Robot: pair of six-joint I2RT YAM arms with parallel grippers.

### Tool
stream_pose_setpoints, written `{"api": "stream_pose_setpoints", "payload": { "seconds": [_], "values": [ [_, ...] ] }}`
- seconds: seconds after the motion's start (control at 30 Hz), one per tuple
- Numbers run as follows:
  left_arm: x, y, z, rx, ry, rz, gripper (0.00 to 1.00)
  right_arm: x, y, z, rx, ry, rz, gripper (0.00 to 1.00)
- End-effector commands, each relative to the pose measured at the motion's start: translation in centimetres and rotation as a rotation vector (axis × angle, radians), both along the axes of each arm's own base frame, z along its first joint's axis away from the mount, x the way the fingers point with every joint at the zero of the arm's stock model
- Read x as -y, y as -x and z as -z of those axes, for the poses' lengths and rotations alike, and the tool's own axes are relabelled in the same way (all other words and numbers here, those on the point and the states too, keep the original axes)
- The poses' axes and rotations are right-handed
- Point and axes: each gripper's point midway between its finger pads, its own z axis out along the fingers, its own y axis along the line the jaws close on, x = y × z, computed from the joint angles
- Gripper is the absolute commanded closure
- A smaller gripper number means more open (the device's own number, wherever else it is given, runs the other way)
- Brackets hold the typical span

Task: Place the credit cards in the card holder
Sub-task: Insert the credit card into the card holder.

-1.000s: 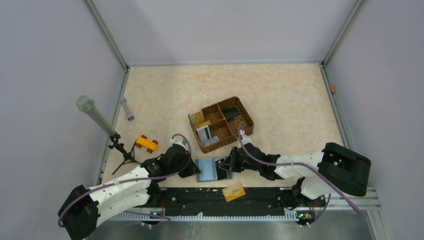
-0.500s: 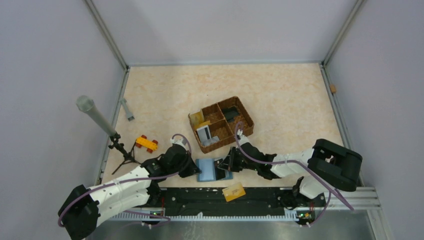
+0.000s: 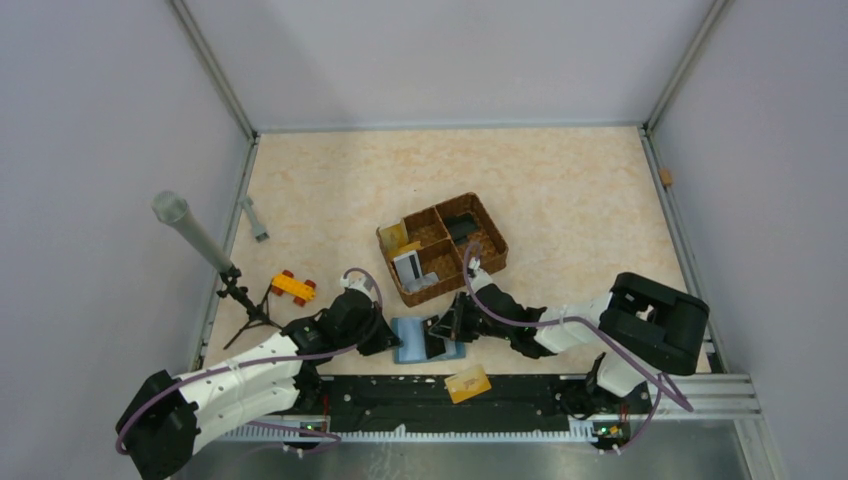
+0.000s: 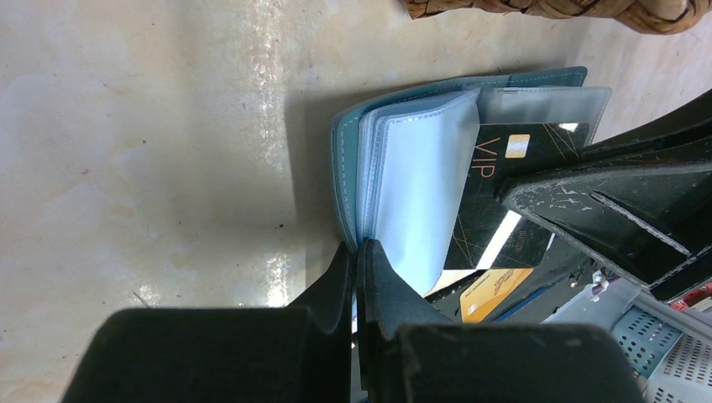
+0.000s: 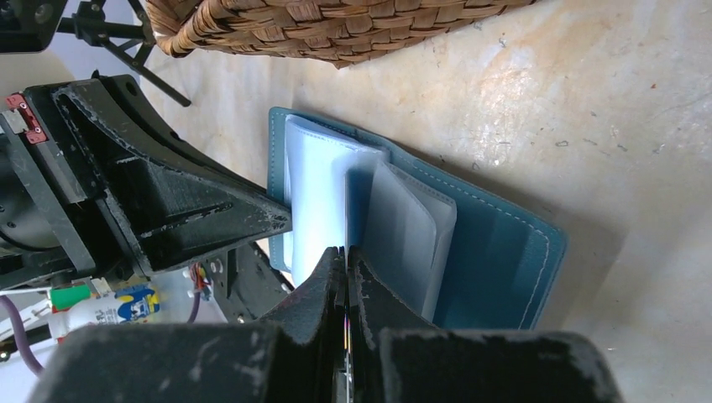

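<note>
The teal card holder lies open near the table's front edge, its clear sleeves fanned out. My left gripper is shut on the edge of its left leaves. My right gripper comes in from the right and is shut on a black credit card marked VIP. That card's far end lies at a sleeve mouth. From the right wrist the card shows only edge-on, over the holder's inside. A gold credit card lies on the black rail in front.
A brown wicker basket stands just behind the holder, with a white-grey card and a yellow one in its compartments. A yellow-and-red toy block and a microphone on a tripod are at the left.
My right arm has shifted left, carrying the black card a little further over the open holder. The left arm has not moved.
</note>
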Motion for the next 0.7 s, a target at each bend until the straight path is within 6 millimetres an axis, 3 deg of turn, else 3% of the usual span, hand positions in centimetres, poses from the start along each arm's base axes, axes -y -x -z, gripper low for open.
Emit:
{"api": "stream_pose_setpoints", "payload": {
  "seconds": [0.0, 0.17, 0.3, 0.43, 0.67],
  "values": [
    [-1.2, 0.4, 1.8, -0.021, -0.061, -0.020, 1.00, -1.3, -1.1, -1.6, 0.033, -0.058, 0.008, 1.00],
    [-1.0, 0.4, 1.5, -0.015, -0.048, -0.012, 1.00, -1.2, -1.3, -0.4, 0.019, -0.045, 0.024, 1.00],
    [-0.7, 0.2, 1.2, -0.005, -0.036, -0.008, 0.84, -1.3, -1.2, 0.6, -0.001, -0.042, 0.031, 1.00],
    [-0.5, 0.1, 0.9, 0.003, -0.028, 0.000, 0.62, -1.3, -1.2, 1.6, -0.016, -0.023, 0.035, 1.00],
    [0.4, -0.1, 0.3, 0.013, 0.012, 0.024, 0.56, -1.1, -1.1, 2.9, -0.055, 0.030, 0.042, 1.00]
  ]
}}
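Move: The right hand holds the black VIP card by its long side. The pocket on the left page of the card holder lies about 5 cm to its left, 2 cm back and 2 cm below. The wicker basket's middle is some 15 cm ahead of it and 2 cm to its right; the yellow card lies about 11 cm back, 6 cm right and 4 cm lower. From the left hand, shut on the holder's left edge, the pocket is about 2 cm right and 1 cm ahead, just below. Leftward and down at a slow pace, the right hand feeds the VIP card into the holder's left-page pocket, going some 1.5 cm left, 1 cm down and slightly forward, its fingers staying shut on the card and the wrist tilting barely. Meanwhile the left hand stays almost in place and opens its fingers nearly halfway, letting go of the holder's left edge and pages. ##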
